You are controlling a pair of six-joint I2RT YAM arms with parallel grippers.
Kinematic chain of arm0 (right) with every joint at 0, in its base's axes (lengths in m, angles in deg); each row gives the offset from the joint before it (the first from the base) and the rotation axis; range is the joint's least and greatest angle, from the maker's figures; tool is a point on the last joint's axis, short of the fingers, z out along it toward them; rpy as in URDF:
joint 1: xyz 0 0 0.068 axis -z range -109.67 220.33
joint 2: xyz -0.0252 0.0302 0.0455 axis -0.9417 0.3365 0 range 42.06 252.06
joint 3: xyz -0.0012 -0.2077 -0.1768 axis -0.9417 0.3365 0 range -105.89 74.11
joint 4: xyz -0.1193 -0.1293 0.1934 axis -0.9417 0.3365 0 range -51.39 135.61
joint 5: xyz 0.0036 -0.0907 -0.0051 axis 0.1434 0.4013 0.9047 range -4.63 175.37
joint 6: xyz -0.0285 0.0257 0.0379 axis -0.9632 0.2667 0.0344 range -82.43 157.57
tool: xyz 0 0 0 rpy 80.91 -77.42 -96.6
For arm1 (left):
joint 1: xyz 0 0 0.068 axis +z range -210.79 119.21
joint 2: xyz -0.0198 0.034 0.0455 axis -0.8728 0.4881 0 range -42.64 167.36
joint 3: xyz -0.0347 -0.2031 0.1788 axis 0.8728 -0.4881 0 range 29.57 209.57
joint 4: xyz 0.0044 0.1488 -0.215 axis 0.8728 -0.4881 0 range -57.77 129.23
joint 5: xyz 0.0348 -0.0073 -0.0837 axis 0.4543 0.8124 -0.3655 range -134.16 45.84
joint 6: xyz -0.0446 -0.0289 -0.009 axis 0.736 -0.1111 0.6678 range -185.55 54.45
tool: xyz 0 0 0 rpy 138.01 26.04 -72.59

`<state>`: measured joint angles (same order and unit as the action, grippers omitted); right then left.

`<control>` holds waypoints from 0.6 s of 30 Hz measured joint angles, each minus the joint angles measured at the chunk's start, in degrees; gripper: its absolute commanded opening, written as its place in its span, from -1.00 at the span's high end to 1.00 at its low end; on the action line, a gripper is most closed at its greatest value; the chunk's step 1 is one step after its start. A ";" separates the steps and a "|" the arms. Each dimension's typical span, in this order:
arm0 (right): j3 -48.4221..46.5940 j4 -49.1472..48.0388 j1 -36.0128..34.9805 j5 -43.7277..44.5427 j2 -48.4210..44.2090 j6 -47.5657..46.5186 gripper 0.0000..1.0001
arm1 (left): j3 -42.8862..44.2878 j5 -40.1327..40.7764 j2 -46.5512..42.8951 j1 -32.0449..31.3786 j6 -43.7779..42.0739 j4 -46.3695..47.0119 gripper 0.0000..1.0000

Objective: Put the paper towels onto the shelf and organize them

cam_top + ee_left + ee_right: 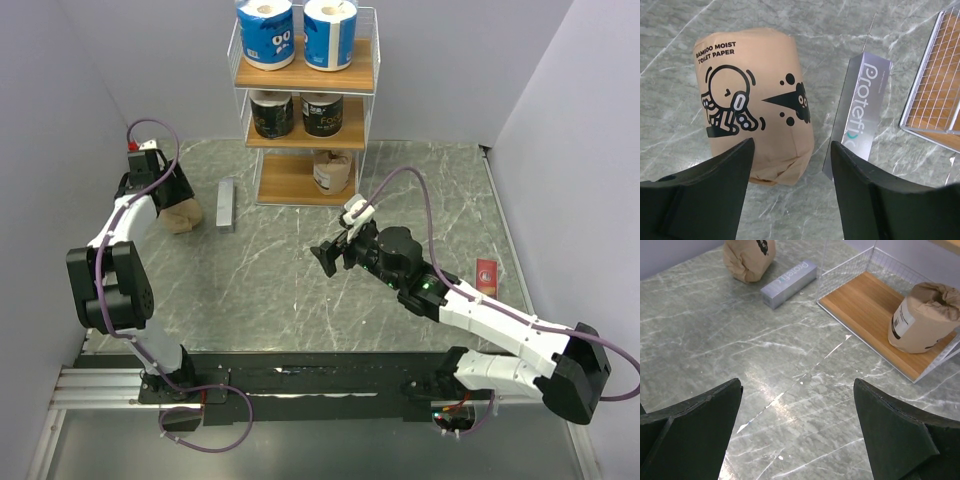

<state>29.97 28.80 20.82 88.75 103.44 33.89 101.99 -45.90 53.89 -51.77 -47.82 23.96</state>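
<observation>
The shelf [287,181] stands at the back centre. Two blue-and-white rolls [266,32] sit on its top tier, and two black rolls [272,113] sit on the middle tier. One tan roll [332,171] stands upright on the right of the bottom board and also shows in the right wrist view [922,317]. The other tan roll [183,216] lies on its side on the table at the left. My left gripper [163,193] hovers open just above this roll [755,100], with its jaws [792,143] over the near end. My right gripper [328,256] is open and empty over the table's middle [797,382].
A long grey Protefix box [226,204] lies between the loose tan roll and the shelf, close to the roll's right side [860,115]. A small red packet [486,276] lies at the right. Walls close in on the left, back and right.
</observation>
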 measured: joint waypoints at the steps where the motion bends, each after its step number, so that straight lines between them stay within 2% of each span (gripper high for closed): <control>1: 0.00 -0.02 0.00 0.00 -0.22 0.00 -0.99 | -0.22 0.00 0.00 0.00 0.11 0.22 -0.41; 9: 0.00 0.02 0.00 -0.04 -0.55 0.13 -0.98 | -4.57 1.20 -1.31 0.00 1.60 2.49 -0.36; 12: 0.02 0.04 0.00 -0.04 -1.03 0.46 -0.99 | -7.08 2.40 -3.23 -0.31 2.29 3.10 -0.41; 18: 0.94 -0.13 0.00 -0.13 -3.74 1.77 -0.99 | -17.00 4.59 -13.03 -4.28 5.46 2.47 -0.42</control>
<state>30.91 28.67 20.82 88.62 99.71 35.66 84.99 -41.31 40.86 -56.05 -42.35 26.43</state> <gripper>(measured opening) 0.993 0.706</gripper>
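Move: Ahead of and below the left hand lies the brown paper package, about 4 cm farther out, 3 cm to its left and some 9 cm down. The slim grey box lies some 12 cm to the right of the package, about level with it; the middle of the rack's bottom shelf is roughly 30 cm to the hand's right and 12 cm ahead. From the right hand the package is about 36 cm left, 24 cm ahead and 21 cm below. Sinking a couple of centimetres first, the empty left hand then draws back with growing speed, about 6 cm towards its base and some 3 cm to the right, away from the brown paper package's middle and past its near end. The fingers stay about two-thirds open and keep pointing forward and down, with hardly any turn; no grip on the package is made. ##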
